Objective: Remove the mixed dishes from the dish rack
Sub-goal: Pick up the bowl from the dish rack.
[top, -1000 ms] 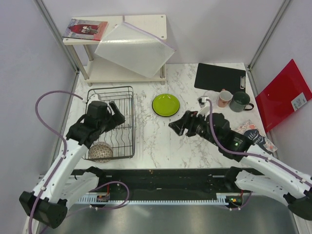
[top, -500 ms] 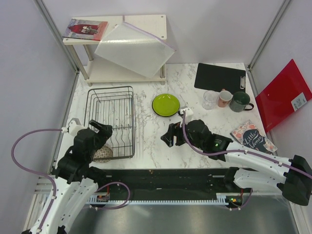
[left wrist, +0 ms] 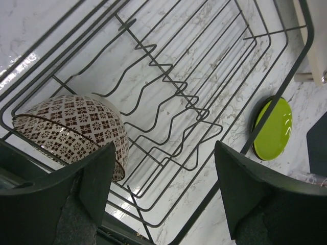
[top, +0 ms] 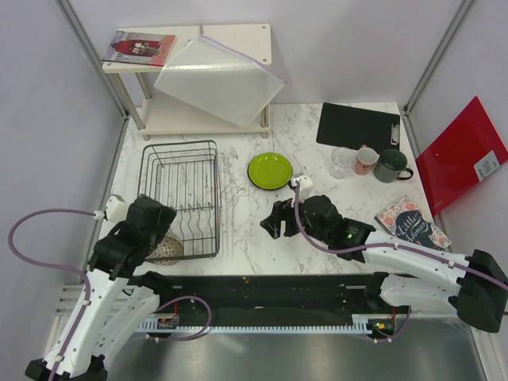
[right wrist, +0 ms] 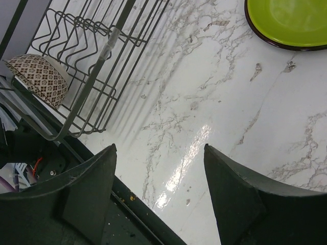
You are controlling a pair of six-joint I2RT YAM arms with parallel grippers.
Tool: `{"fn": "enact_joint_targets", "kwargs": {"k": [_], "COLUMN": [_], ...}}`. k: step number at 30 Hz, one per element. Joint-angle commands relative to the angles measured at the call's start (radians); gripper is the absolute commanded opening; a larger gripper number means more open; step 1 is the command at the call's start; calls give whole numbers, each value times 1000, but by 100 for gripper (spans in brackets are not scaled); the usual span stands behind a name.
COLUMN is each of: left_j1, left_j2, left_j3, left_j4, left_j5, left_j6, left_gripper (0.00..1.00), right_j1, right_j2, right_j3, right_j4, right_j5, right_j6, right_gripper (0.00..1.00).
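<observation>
The black wire dish rack (top: 179, 197) stands on the left of the table. Only a brown patterned bowl (top: 167, 250) is in it, tipped in its near left corner (left wrist: 71, 125). My left gripper (top: 159, 221) hovers open over the rack's near end (left wrist: 163, 148), the bowl just beside its left finger. My right gripper (top: 274, 224) hangs open and empty over bare marble (right wrist: 159, 148), right of the rack (right wrist: 97, 66). A lime-green plate (top: 270, 171) lies mid-table. The clear glass (top: 342, 162), pink cup (top: 365, 159) and dark mug (top: 390, 165) stand at the back right.
A white two-tier shelf (top: 238, 36) at the back holds a book (top: 139, 45) and a translucent sheet (top: 218, 79). A black clipboard (top: 357, 123), a red folder (top: 460, 155) and a paperback (top: 413, 222) lie on the right. Metal frame posts flank the table.
My left arm has drawn back from mid-rack toward the near edge, its jaws slightly narrower. My right gripper has shifted left and nearer, uncovering the glass.
</observation>
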Motion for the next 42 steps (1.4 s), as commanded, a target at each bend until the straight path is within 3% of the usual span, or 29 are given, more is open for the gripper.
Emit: {"fn": "enact_joint_targets", "kwargs": {"k": [1,6,12,26,28,30,32,36,42], "left_j1": [2,2,2,2,2,2,2,2,2], "left_j2": [-9,-29,-101,-13,4,14,14,-1,-9], "left_j3": [131,159,18,-117,-117,-117,-117,-122,-140], "left_j4": [-136,-243,-262,-46,-20,-6,-1,-1,-4], "left_j5": [-107,-92,-11,-40,-44,-43,-38,-32,-30], "left_j6": [-64,-93,-180,-203,-200,-194,-191,-188,-185], "left_gripper": [84,84,82,75,65,46,39,31,29], "right_j1": [6,4,4,4,4,4,6,6,4], "right_j2": [34,59,73,20,17,8,-6,-16,2], "right_j3": [-3,-4,-4,7,-2,-16,-24,-24,-16], "right_j4": [67,82,88,36,35,29,27,24,22], "right_j5": [-1,-11,-14,15,20,47,60,72,64], "right_j6": [-3,-8,-19,-51,-48,-39,-40,-49,-51], "right_gripper": [76,76,76,76,76,76,76,76,76]}}
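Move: The bowl leans in the near end of the dish rack, about 6 cm back and 4 cm to the left of my open left hand, some 8 cm below it. The rack's zigzag wires lie 6 cm ahead of that hand, 3 cm to its right and 13 cm down; the green plate is about 21 cm ahead, 31 cm right and 14 cm down. From my right hand the bowl is 7 cm back, 34 cm left and 8 cm below. I lift my left hand about 3 cm while drawing it back, then sink it, still backing, to some 4 cm below that start height as the fingers tip slightly downward. Then I ease forward about 3 cm and a little lower to the bowl's right-hand edge, closing my fingers most of the way around its rim. ##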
